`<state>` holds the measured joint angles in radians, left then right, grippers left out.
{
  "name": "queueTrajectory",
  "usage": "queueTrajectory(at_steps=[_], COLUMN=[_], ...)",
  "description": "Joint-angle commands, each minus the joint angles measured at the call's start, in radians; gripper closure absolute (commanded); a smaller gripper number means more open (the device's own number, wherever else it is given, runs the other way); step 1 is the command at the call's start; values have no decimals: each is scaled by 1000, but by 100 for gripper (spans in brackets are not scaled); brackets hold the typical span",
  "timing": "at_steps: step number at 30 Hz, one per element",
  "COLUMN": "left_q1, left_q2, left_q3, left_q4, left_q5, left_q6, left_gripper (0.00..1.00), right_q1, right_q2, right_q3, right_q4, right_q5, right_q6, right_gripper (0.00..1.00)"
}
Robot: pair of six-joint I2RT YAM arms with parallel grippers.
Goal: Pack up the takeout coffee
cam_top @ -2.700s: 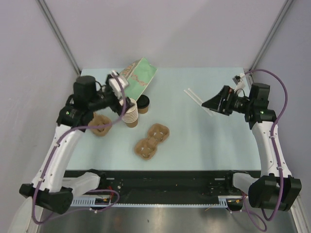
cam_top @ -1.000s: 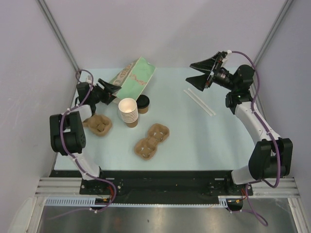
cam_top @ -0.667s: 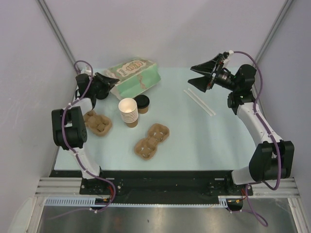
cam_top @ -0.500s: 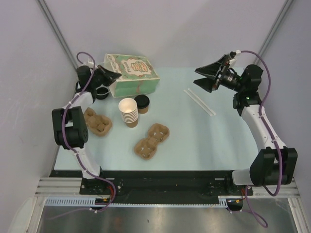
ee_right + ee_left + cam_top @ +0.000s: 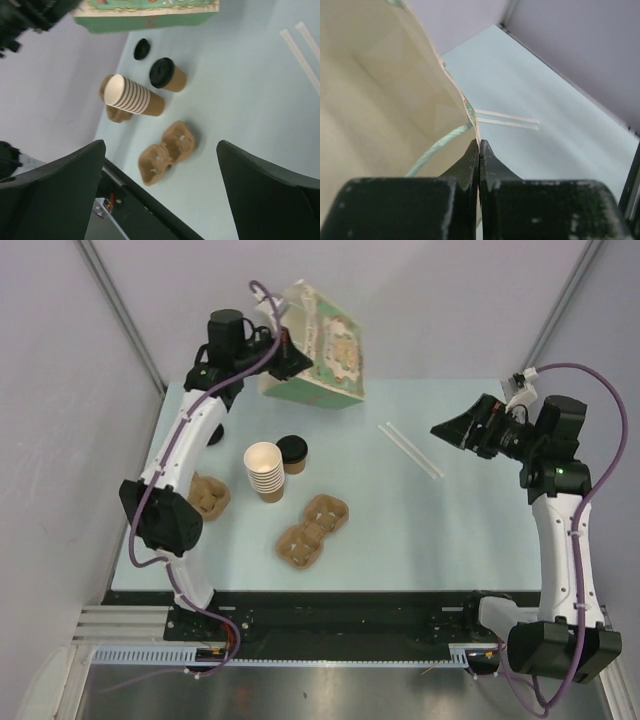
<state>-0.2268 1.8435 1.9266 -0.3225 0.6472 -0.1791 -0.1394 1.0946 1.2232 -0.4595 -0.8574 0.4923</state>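
Note:
The takeout coffee (image 5: pixel 293 453) is a small brown cup with a black lid, standing on the table beside a stack of lidless cups (image 5: pixel 265 472); the right wrist view shows the coffee (image 5: pixel 167 75) too. My left gripper (image 5: pixel 284 358) is raised high at the back, shut on the rim of a green paper bag (image 5: pixel 318 343) that hangs in the air above the table. In the left wrist view the left gripper (image 5: pixel 479 146) pinches the bag's edge, with the cream inside of the bag (image 5: pixel 380 100) on the left. My right gripper (image 5: pixel 452 430) hovers open at the right with nothing in it.
Two brown pulp carriers lie on the table, one in the middle (image 5: pixel 313 530) and one at the left (image 5: pixel 207 497). Two white straws (image 5: pixel 410 448) lie at the back right. A loose black lid (image 5: pixel 141 48) lies to the left of the coffee.
My left gripper has shut on the bag's rim and lifted the bag off the table, up and to the right. The right arm has moved slightly right and higher.

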Motion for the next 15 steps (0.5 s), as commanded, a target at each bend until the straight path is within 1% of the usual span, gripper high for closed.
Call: queueTrajectory(at_steps=[1,2,3,4,5,6,7,8,9,11,12,13,14,15], left_q1=[-164,-193,-251,-281,-310,-375,-409,-442,-503,-557,-607,-630,-652,-695], left_q2=[-70,-73,-76,-82,-95,-104,-112,-119,-134,-150,-170,-184,-196,-208], left_q3=[156,190,201,209,210,207,204,192,183,149,134,114,70,45], left_q4=[-285,-355,-386,-417,-478,-507,-536,-588,-610,-659,-670,-676,-681,-679], left_q5=[-43,-53,-67,-99,-116,-141,-197,-233,-256,-329,-352,-380,-423,-444], left_q6=[437,481,522,611,656,703,789,828,864,952,978,1033,1058,1084], left_gripper=[100,100,100,100,100,100,100,100,100,100,100,100,100,100], right_q1=[-89,-118,-146,-173,-243,-276,-317,-386,-426,-489,-546,-569,-594,-629], right_q2=[-53,-59,-61,-61,-59,-58,-56,-53,-45,-32,-13,-4,7,17], right_q3=[78,85,100,108,119,130,153,168,183,252,287,320,388,422], right_q4=[-263,-301,-318,-336,-367,-383,-398,-434,-455,-529,-562,-596,-664,-703], right_q5=[52,38,22,-18,-38,-58,-104,-127,-150,-198,-206,-225,-235,-244], right_q6=[-282,-317,-331,-346,-377,-386,-402,-415,-446,-491,-558,-589,-628,-665], right_gripper=[0,0,0,0,0,0,0,0,0,0,0,0,0,0])
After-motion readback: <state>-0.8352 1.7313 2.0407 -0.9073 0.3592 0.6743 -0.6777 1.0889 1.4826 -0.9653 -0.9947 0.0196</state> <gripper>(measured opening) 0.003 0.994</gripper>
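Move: My left hand already holds the takeout bag by its rim; the clear table it is being carried over lies about 21 cm to its right, 10 cm back and 33 cm below. The cup carrier lies 17 cm back, almost straight under its line, the lidded coffee cup about 4 cm left and 3 cm back, the straws some 24 cm right and nearly level, all some 30 cm below. From my open right hand that clear patch is about 6 cm left, 2 cm ahead, well below. I swing the bag back towards myself by about 20 cm and 14 cm to the right with my left hand, its shut fingers still pinching the rim, rising slightly and then sinking, the wrist rolling left side up and turning clockwise, nearly 60 degrees in all. My right hand, wide open and empty, clears out of the way, some 13 cm to the right. ##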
